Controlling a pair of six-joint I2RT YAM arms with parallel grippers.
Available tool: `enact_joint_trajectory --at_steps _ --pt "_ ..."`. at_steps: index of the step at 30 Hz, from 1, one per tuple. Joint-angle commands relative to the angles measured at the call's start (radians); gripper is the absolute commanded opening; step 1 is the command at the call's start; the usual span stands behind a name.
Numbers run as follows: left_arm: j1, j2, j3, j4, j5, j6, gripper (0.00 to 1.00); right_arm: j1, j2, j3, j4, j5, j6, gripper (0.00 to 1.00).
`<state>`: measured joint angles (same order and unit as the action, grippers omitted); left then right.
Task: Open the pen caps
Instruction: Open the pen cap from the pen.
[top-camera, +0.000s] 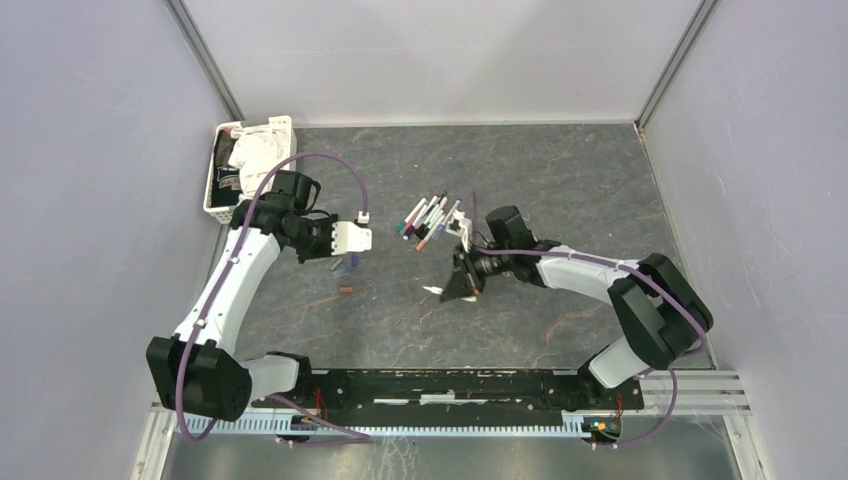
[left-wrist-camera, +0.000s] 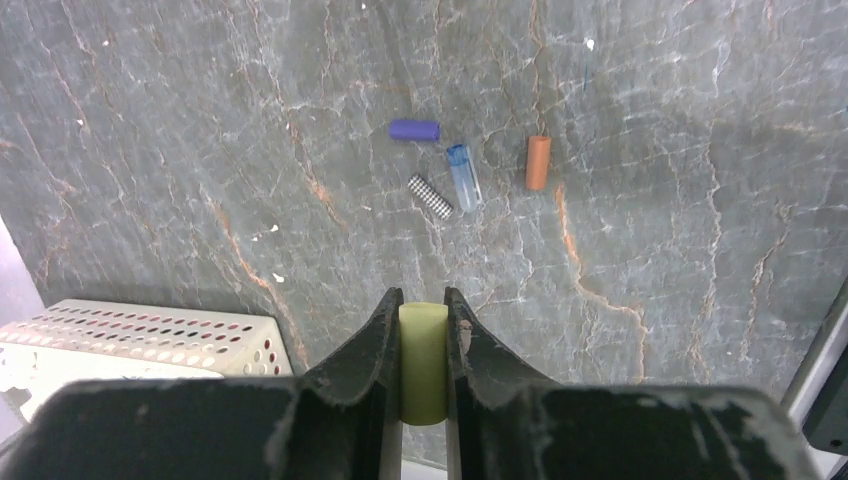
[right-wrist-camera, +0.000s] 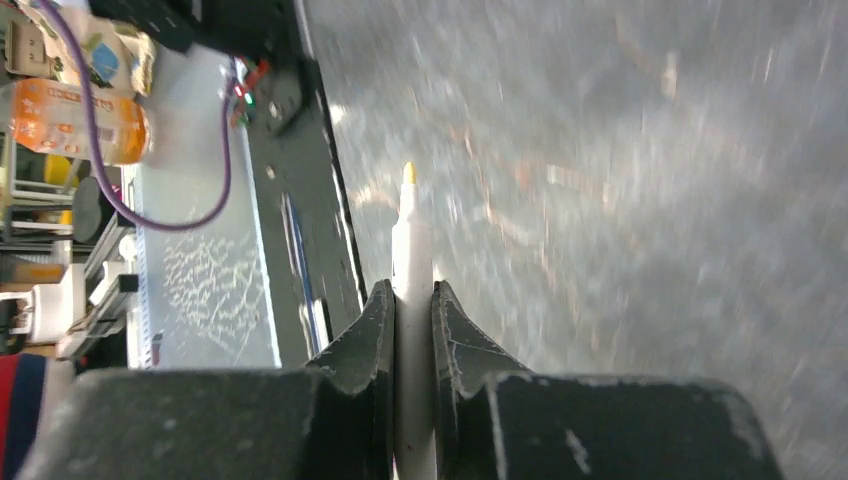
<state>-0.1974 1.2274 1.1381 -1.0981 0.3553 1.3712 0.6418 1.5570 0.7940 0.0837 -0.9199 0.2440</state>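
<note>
A yellow-green pen cap (left-wrist-camera: 423, 360) stands pinched between the fingers of my left gripper (left-wrist-camera: 424, 297), above the table. Below it lie loose pen caps: a purple one (left-wrist-camera: 414, 129), a pale blue one (left-wrist-camera: 463, 176), an orange one (left-wrist-camera: 538, 162) and a checkered one (left-wrist-camera: 430, 196). My right gripper (right-wrist-camera: 410, 288) is shut on the barrel of a white pen (right-wrist-camera: 410, 230) whose yellow tip is bare and points away from the wrist. In the top view this gripper (top-camera: 462, 285) hangs mid-table, with the pen's end (top-camera: 432, 290) sticking out to the left.
A bunch of several capped white pens (top-camera: 428, 220) lies behind the right gripper. A white perforated basket (top-camera: 222, 170) holding white cloth stands at the far left, its rim (left-wrist-camera: 130, 335) just left of my left gripper. The arms' base rail (top-camera: 450, 385) runs along the near edge.
</note>
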Motion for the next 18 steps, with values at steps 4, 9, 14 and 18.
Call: enact_joint_trajectory --at_steps 4,9,14,18 --pt "0.022 -0.017 -0.015 -0.003 0.100 0.064 0.02 -0.039 -0.118 -0.055 -0.130 0.123 -0.076 0.00" --pt "0.017 -0.002 -0.133 0.173 0.153 -0.150 0.02 -0.133 -0.234 -0.044 -0.168 0.457 -0.070 0.00" --pt "-0.015 0.010 -0.297 0.374 0.104 -0.253 0.04 -0.204 -0.313 -0.087 -0.155 0.805 -0.035 0.00" --pt "-0.037 0.051 -0.358 0.485 0.051 -0.308 0.05 -0.233 -0.300 -0.111 -0.130 0.985 -0.020 0.00"
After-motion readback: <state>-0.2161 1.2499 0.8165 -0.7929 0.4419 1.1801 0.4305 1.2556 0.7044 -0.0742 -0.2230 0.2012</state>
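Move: The row of uncapped pens lies about 15 cm to the right hand's right, 8 cm ahead and 11 cm below; the capped pens' bunch is 18 cm ahead, 5 cm left. From the left hand, the orange cap lies some 7 cm right, 2 cm back and 16 cm below, the blue cap 4 cm ahead and 7 cm right, and the purple cap 6 cm ahead and 9 cm right. Rightward and forward the right hand carries the uncapped yellow-tipped pen towards the row of uncapped pens, first dipping about 3 cm while easing right and back, then sweeping forward and regaining its height, the wrist swinging some 40 degrees clockwise. The left hand keeps the yellow-green cap pinched and, after a brief pause, sinks about 9 cm towards the orange cap. ##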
